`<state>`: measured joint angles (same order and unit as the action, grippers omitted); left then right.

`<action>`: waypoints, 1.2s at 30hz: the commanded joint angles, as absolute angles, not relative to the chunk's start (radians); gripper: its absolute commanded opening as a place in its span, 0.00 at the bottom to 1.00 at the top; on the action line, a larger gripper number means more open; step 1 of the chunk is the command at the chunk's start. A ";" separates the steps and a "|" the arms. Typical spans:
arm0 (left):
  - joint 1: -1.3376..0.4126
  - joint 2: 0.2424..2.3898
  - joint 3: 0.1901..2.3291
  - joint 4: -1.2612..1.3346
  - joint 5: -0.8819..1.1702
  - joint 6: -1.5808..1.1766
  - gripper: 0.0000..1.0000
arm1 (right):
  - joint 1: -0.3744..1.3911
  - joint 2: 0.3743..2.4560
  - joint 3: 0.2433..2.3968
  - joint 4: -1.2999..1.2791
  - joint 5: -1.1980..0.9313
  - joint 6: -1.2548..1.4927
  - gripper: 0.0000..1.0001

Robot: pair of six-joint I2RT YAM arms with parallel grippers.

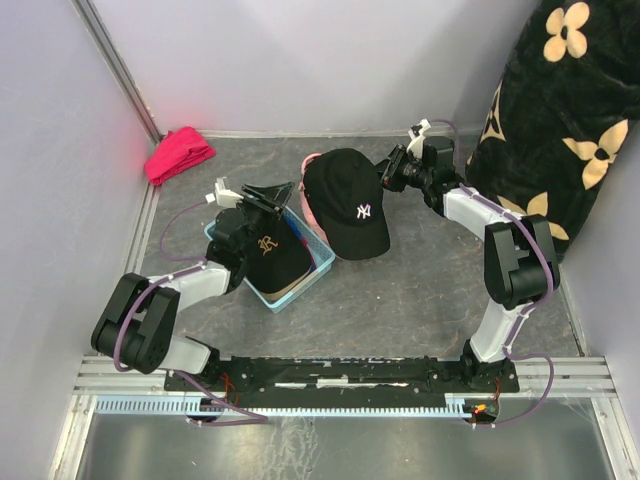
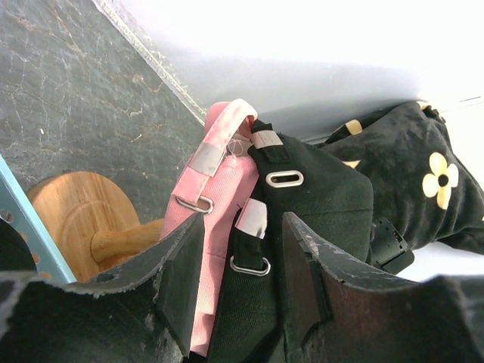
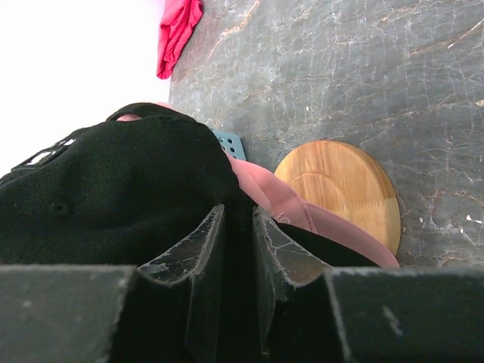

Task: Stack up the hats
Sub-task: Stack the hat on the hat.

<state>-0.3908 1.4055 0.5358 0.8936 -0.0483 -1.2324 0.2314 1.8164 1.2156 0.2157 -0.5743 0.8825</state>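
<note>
A black hat [image 1: 345,195] with a white logo sits on a light pink hat [image 1: 309,163] at the middle of the floor. In the left wrist view my left gripper [image 2: 243,227] stands open at the hats' backs. The black hat's strap [image 2: 253,242] and the pink hat's strap [image 2: 219,189] lie ahead of its fingertips. My right gripper [image 3: 238,215] is at the black hat's far right side [image 1: 392,170]. Its jaws are slightly parted, with black fabric [image 3: 113,181] around and between them. Another black hat [image 1: 268,250], with a gold logo, lies in the basket.
A light blue basket [image 1: 318,268] holding hats stands near the left arm. The round wooden stand base [image 3: 340,181] shows under the stacked hats. A red-pink cloth bundle [image 1: 178,154] lies at the back left corner. A black flowered cushion [image 1: 560,110] fills the right side.
</note>
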 commanded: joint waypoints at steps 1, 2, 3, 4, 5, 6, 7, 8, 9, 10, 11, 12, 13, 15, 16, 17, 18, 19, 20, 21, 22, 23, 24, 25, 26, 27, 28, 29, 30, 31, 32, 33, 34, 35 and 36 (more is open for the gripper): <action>-0.374 1.406 0.551 0.965 -0.036 -1.223 0.53 | 0.255 1.770 1.259 0.171 -0.605 0.844 0.30; -0.372 1.408 0.550 0.965 -0.034 -1.222 0.53 | 0.255 1.768 1.259 0.167 -0.601 0.840 0.32; -0.369 1.410 0.550 0.967 -0.031 -1.223 0.53 | 0.255 1.766 1.259 0.167 -0.601 0.840 0.33; -0.367 1.414 0.551 0.970 -0.028 -1.225 0.54 | 0.256 1.765 1.260 0.167 -0.600 0.840 0.33; -0.366 1.419 0.551 0.973 -0.023 -1.227 0.54 | 0.257 1.762 1.261 0.164 -0.599 0.838 0.34; -0.364 1.423 0.553 0.981 -0.020 -1.232 0.54 | 0.256 1.760 1.261 0.159 -0.597 0.834 0.35; -0.361 1.428 0.554 0.986 -0.017 -1.236 0.54 | 0.257 1.759 1.264 0.152 -0.595 0.830 0.36; -0.359 1.431 0.555 0.993 -0.013 -1.240 0.54 | 0.256 1.758 1.267 0.147 -0.595 0.825 0.37; -0.357 1.433 0.554 0.997 -0.008 -1.242 0.54 | 0.256 1.757 1.270 0.141 -0.594 0.820 0.38; -0.354 1.434 0.556 0.999 -0.005 -1.244 0.54 | 0.256 1.756 1.270 0.134 -0.592 0.815 0.39; -0.350 1.434 0.557 0.998 -0.004 -1.243 0.55 | 0.256 1.755 1.274 0.128 -0.591 0.812 0.40; -0.347 1.435 0.556 0.997 -0.002 -1.245 0.55 | 0.256 1.755 1.276 0.123 -0.589 0.807 0.41; -0.345 1.436 0.557 0.998 0.000 -1.246 0.55 | 0.256 1.753 1.279 0.119 -0.585 0.804 0.42; -0.337 1.441 0.560 1.003 0.006 -1.251 0.55 | 0.257 1.750 1.279 0.113 -0.579 0.801 0.44; -0.334 1.446 0.562 1.007 0.010 -1.254 0.56 | 0.256 1.749 1.278 0.109 -0.576 0.799 0.45; -0.332 1.450 0.563 1.013 0.013 -1.257 0.56 | 0.256 1.748 1.278 0.108 -0.574 0.797 0.45; -0.331 1.453 0.565 1.018 0.015 -1.261 0.56 | 0.256 1.747 1.275 0.108 -0.574 0.797 0.46; -0.330 1.456 0.570 1.020 0.017 -1.263 0.56 | 0.256 1.744 1.274 0.110 -0.572 0.798 0.47; -0.330 1.461 0.575 1.021 0.023 -1.265 0.56 | 0.256 1.741 1.271 0.112 -0.571 0.799 0.47; -0.328 1.467 0.581 1.022 0.030 -1.270 0.57 | 0.256 1.738 1.269 0.113 -0.570 0.799 0.48; -0.327 1.475 0.587 1.031 0.042 -1.274 0.57 | 0.256 1.735 1.270 0.113 -0.568 0.797 0.49; -0.324 1.484 0.593 1.043 0.055 -1.283 0.57 | 0.256 1.732 1.269 0.112 -0.567 0.796 0.50; -0.322 1.492 0.596 1.058 0.068 -1.293 0.57 | 0.256 1.729 1.270 0.107 -0.565 0.793 0.50; -0.321 1.500 0.601 1.074 0.082 -1.302 0.57 | 0.256 1.727 1.273 0.100 -0.563 0.789 0.51; -0.317 1.507 0.602 1.083 0.094 -1.313 0.57 | 0.256 1.723 1.275 0.094 -0.561 0.785 0.51; -0.313 1.513 0.603 1.096 0.112 -1.324 0.57 | 0.256 1.718 1.276 0.086 -0.556 0.780 0.52; -0.309 1.517 0.603 1.110 0.126 -1.334 0.57 | 0.256 1.715 1.276 0.080 -0.550 0.776 0.53; -0.304 1.519 0.602 1.121 0.137 -1.345 0.57 | 0.256 1.712 1.277 0.074 -0.545 0.768 0.53; -0.297 1.520 0.603 1.131 0.150 -1.353 0.57 | 0.256 1.709 1.277 0.068 -0.540 0.764 0.54; -0.289 1.519 0.604 1.138 0.160 -1.359 0.57 | 0.256 1.705 1.278 0.062 -0.537 0.759 0.54; -0.283 1.518 0.607 1.140 0.174 -1.364 0.57 | 0.256 1.703 1.280 0.054 -0.534 0.754 0.54; -0.278 1.519 0.614 1.138 0.190 -1.365 0.57 | 0.256 1.702 1.282 0.051 -0.531 0.752 0.54; -0.275 1.521 0.624 1.134 0.207 -1.364 0.57 | 0.256 1.701 1.283 0.048 -0.529 0.752 0.54; -0.275 1.527 0.635 1.132 0.226 -1.366 0.57 | 0.256 1.702 1.286 0.045 -0.528 0.749 0.54; -0.274 1.532 0.642 1.134 0.242 -1.371 0.57 | 0.256 1.701 1.288 0.040 -0.526 0.748 0.54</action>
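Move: The black NY hat sits stacked with its middle some 10 cm to the left hand's right, about 4 cm back and 4 cm lower; the pink hat shows from under it, roughly 8 cm right, 4 cm back and 7 cm below. The basket lies about 6 cm left and 13 cm back, 18 cm down. From the right hand the black hat's middle is about 8 cm left, 6 cm back and a little below. At the black NY hat's right edge the right hand's fingers spread from partly open to about half open, freeing the fabric, while the hand eases roughly 1.5 cm right and back, rolling slightly. The left hand, already open, creeps about 1.5 cm forward past the strap side, then rises as much, keeping its fingers open. ##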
